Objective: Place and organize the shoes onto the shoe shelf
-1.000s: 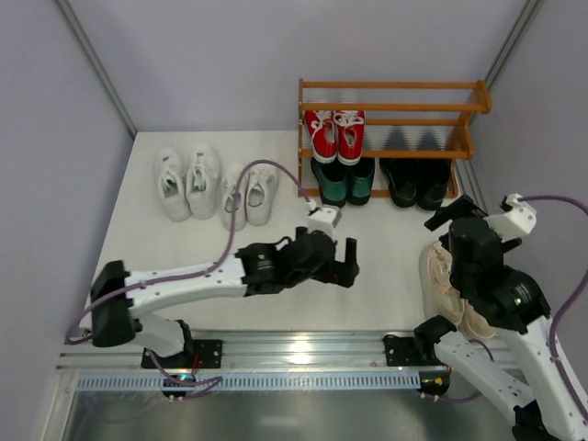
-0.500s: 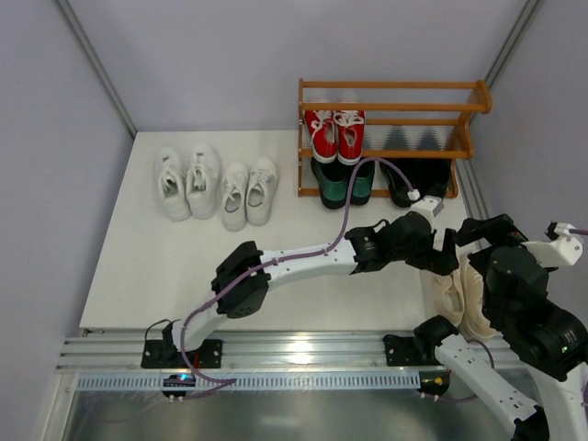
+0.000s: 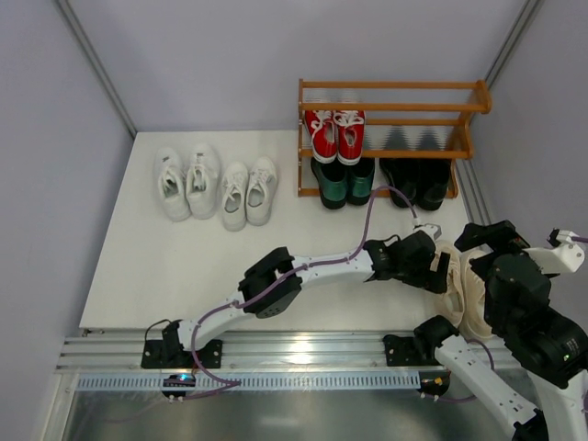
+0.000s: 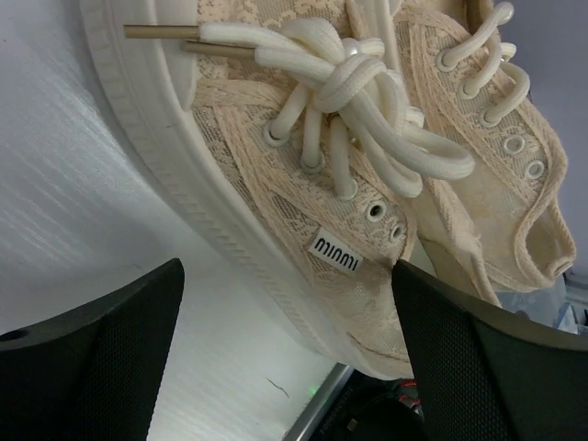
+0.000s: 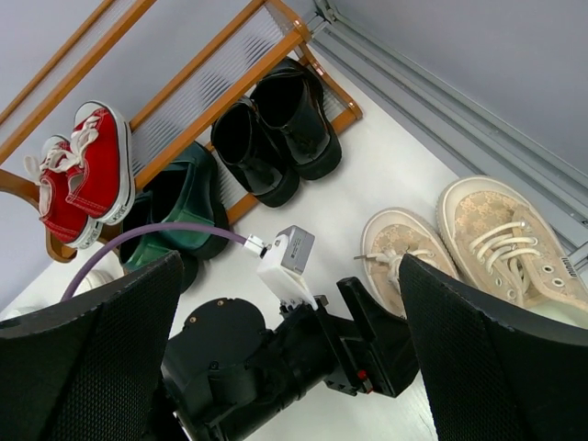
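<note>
The orange-brown shoe shelf point(image 3: 393, 107) stands at the back right. Red sneakers point(image 3: 334, 134) sit on its middle tier, dark green loafers point(image 3: 344, 180) and glossy black loafers point(image 3: 418, 182) on the bottom tier. Two white sneaker pairs point(image 3: 217, 186) lie on the floor to the left. The cream shoes point(image 5: 510, 239) lie at the near right. My left gripper point(image 4: 287, 271) reaches across to the left cream shoe point(image 4: 303, 138), jaws open, with its side between the fingers. My right gripper point(image 5: 289, 266) hangs open above the left wrist, holding nothing.
The grey wall and a floor rail point(image 5: 441, 101) run close behind the cream shoes on the right. The left arm point(image 3: 312, 271) stretches across the near floor, with its purple cable point(image 3: 381, 197) looping in front of the shelf. The shelf's top tier point(image 3: 393, 84) holds nothing.
The left arm has swung from the middle of the floor to the right and lowered onto the left cream shoe. The right arm has pulled back to the right and risen.
</note>
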`<state>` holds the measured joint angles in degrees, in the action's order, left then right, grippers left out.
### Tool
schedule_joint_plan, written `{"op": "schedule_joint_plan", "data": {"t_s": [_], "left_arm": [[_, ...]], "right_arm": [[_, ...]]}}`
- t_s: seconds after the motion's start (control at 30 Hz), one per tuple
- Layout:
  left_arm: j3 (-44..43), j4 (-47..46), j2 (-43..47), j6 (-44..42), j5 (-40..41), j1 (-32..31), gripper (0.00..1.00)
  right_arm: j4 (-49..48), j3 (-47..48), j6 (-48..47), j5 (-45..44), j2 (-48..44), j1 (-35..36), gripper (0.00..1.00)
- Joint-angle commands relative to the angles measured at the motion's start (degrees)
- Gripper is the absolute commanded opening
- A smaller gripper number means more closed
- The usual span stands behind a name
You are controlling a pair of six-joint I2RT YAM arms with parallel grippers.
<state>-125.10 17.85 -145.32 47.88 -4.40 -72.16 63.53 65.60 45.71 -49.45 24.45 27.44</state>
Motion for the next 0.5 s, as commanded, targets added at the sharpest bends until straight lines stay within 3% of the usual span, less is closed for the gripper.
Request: {"op": "schedule_joint_plan", "data": {"t_s": [0.0,0.1,0.2,0.3,0.33,0.4,0.43,0.47], "left_arm": [[-2.6,0.5,-1.5,0.7,-3.7,-0.7,0.91],[-3.0,1.0,-2.9,1.2,-4.0,-1.1,0.82],[-4.5,2.8,-4.8,1.7,-3.9,-1.4,0.66],[-5.2,3.7,-6.1,2.0,-3.9,-2.1,0.44],[-5.2,3.9,-6.1,2.0,-3.9,-2.1,0.3],[-4.4,4.7,-5.2,1.8,-3.1,-2.2,0.14],[-3.4,4.9,-4.5,1.5,-2.5,-2.2,0.02],[-0.7,4.9,-3.3,1.0,-1.4,-2.2,0.0]], "right_arm": [[-0.3,-0.5,-0.7,-0.7,-0.3,0.2,1.0],[-0.3,-0.9,-0.8,-0.9,-0.8,0.2,1.0],[-0.7,-1.4,-1.0,-0.7,-1.4,0.2,1.0],[-0.7,-1.7,-1.0,-0.7,-1.8,0.2,1.0],[-0.7,-1.8,-1.0,-0.6,-1.8,0.2,1.0],[-0.7,-2.1,-1.1,-0.5,-1.9,0.2,1.0],[-0.9,-2.1,-1.1,-0.4,-1.9,0.2,1.0],[-0.9,-2.2,-1.2,-0.2,-1.9,0.2,1.0]]}}
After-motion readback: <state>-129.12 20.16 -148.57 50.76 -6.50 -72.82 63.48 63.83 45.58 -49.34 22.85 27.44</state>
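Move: The left hand's open fingers already straddle the near-left sidewall of the left beige shoe, whose middle lies about 2 cm back, 2 cm right and 2 cm below. The right beige shoe is about 8 cm right and 4 cm back; the black loafers on the bottom rack sit some 25 cm ahead and 6 cm left. From the idle right hand, the left beige shoe is nearly straight below, about 28 cm down and 1 cm back. The left fingers close from nearly wide open to almost shut, pinching the thin canvas side of the left beige shoe at its label, beside the lower eyelets. While closing, the left hand eases about 1.5 cm back towards the heel and about as far down along the sidewall, drifting slightly right. ##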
